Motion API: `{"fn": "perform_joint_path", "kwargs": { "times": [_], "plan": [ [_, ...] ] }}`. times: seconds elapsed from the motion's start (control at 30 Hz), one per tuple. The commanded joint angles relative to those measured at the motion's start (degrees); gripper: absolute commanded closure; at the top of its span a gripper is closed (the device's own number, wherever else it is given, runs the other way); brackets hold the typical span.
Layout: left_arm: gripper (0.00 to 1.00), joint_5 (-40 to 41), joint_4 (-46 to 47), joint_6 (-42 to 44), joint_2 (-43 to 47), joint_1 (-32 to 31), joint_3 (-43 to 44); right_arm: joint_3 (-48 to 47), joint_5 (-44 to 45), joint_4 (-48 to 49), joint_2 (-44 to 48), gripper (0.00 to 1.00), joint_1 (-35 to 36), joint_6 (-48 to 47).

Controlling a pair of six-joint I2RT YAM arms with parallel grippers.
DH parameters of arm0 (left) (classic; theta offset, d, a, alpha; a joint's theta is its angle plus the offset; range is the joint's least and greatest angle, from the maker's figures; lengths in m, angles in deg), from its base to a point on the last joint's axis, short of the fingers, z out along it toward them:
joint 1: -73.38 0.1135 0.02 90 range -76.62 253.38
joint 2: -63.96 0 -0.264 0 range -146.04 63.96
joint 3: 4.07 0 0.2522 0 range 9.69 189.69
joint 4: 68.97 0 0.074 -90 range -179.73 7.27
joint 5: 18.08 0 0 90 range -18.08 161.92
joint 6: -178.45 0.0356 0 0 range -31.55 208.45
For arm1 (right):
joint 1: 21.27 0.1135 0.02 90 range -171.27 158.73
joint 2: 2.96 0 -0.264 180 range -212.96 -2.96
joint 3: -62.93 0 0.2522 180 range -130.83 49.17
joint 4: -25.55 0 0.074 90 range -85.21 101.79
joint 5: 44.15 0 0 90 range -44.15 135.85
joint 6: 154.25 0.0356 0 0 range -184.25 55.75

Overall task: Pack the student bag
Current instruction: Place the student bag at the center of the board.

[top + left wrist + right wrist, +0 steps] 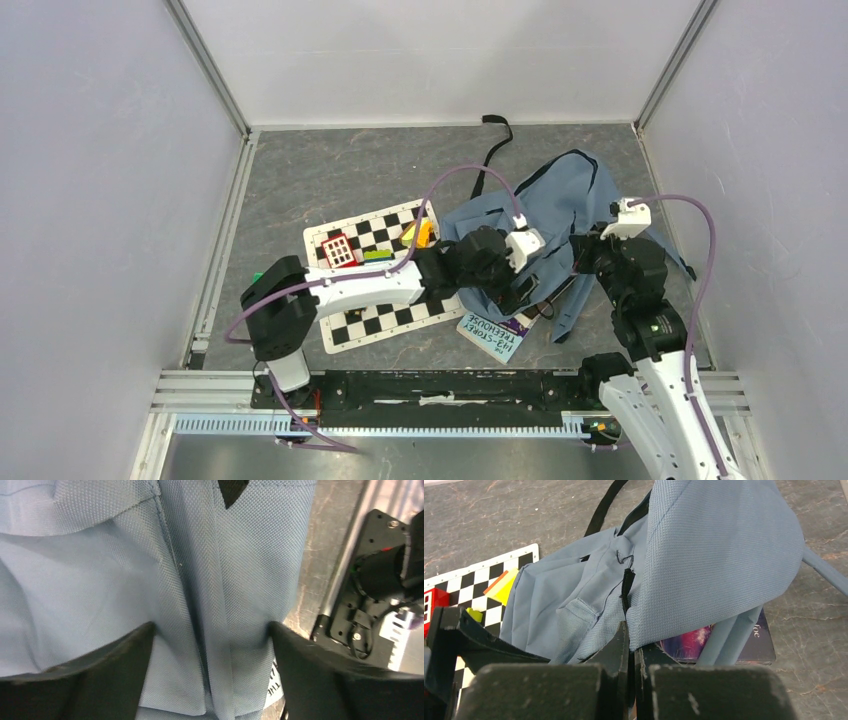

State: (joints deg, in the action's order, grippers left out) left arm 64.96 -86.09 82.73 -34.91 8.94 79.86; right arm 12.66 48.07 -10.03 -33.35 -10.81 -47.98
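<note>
The student bag [560, 205] lies crumpled right of centre on the table, grey-blue with black trim. My left gripper [520, 290] hovers low over its near edge. In the left wrist view this gripper [211, 627] is open, and its black fingers [105, 672] straddle a fold of the student bag [125, 580] without closing on it. My right gripper [588, 262] is at the bag's right side. In the right wrist view this gripper [631, 640] is shut on the edge of a raised fabric flap of the student bag [719, 555]. A dark purple book [751, 640] lies under that flap.
A checkerboard mat [385, 315] lies left of the bag with a red block [338, 250], a green piece [378, 255] and a yellow-orange block [420, 233] on it. A white-and-teal book [492, 335] sticks out from under the bag's near edge. A black strap [492, 150] trails toward the back wall.
</note>
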Motion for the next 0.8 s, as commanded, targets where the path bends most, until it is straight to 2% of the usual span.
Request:
{"fn": "perform_joint_path", "kwargs": {
  "times": [0.0,0.1,0.2,0.27,0.47,0.63,0.77],
  "plan": [
    [0.22,14.9,-3.7,7.6,-3.3,-3.4,3.8,-3.6,4.4,3.1,2.0,1.0,-0.2,-1.6],
    [0.57,22.5,-5.4,9.0,-3.4,-3.5,6.0,-3.7,3.6,2.6,2.5,1.0,-0.2,-2.0],
    [0.84,27.2,-4.8,13.1,-1.3,-3.7,7.2,-3.2,0.3,3.1,2.9,1.0,-0.2,-5.1],
    [0.97,31.9,-3.9,16.7,0.1,-3.6,8.3,-2.7,0.1,2.8,3.3,1.0,-0.2,-6.3],
    [0.98,38.6,-1.6,30.6,3.8,-3.5,11.4,-0.3,-2.9,3.3,3.7,1.0,-0.2,-7.8],
    [0.98,42.0,-1.0,36.8,6.1,-1.9,11.8,4.3,-8.6,8.4,2.3,1.0,-0.2,-6.0],
    [0.98,43.2,-2.0,38.2,7.9,1.3,11.8,7.4,-14.5,13.9,-0.1,1.0,0.0,-2.0]
  ]
}}
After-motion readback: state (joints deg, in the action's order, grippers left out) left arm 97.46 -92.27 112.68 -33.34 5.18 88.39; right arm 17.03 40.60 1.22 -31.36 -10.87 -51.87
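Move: The left hand stands open with a fold of the student bag's near edge already lying between its fingers, practically at the hand point. Below this hand by about 13 cm lie the treehouse book, some 3 cm back and 3 cm left, and the chessboard, about 11 cm ahead and 26 cm left. The right hand already holds the bag; that fold lies from it about 6 cm back, 11 cm left and 9 cm lower. The left fingers shut on the fold, then the hand carries the pinched fabric up about 7 cm and forward about as far, drifting some 4 cm left late on, while the wrist swings the fingers roughly 35 degrees counter-clockwise, from pointing right towards forward-right, still slanting down. The right hand keeps its shut grip on the bag's other part, rising a couple of centimetres, then easing left and slightly back down. ##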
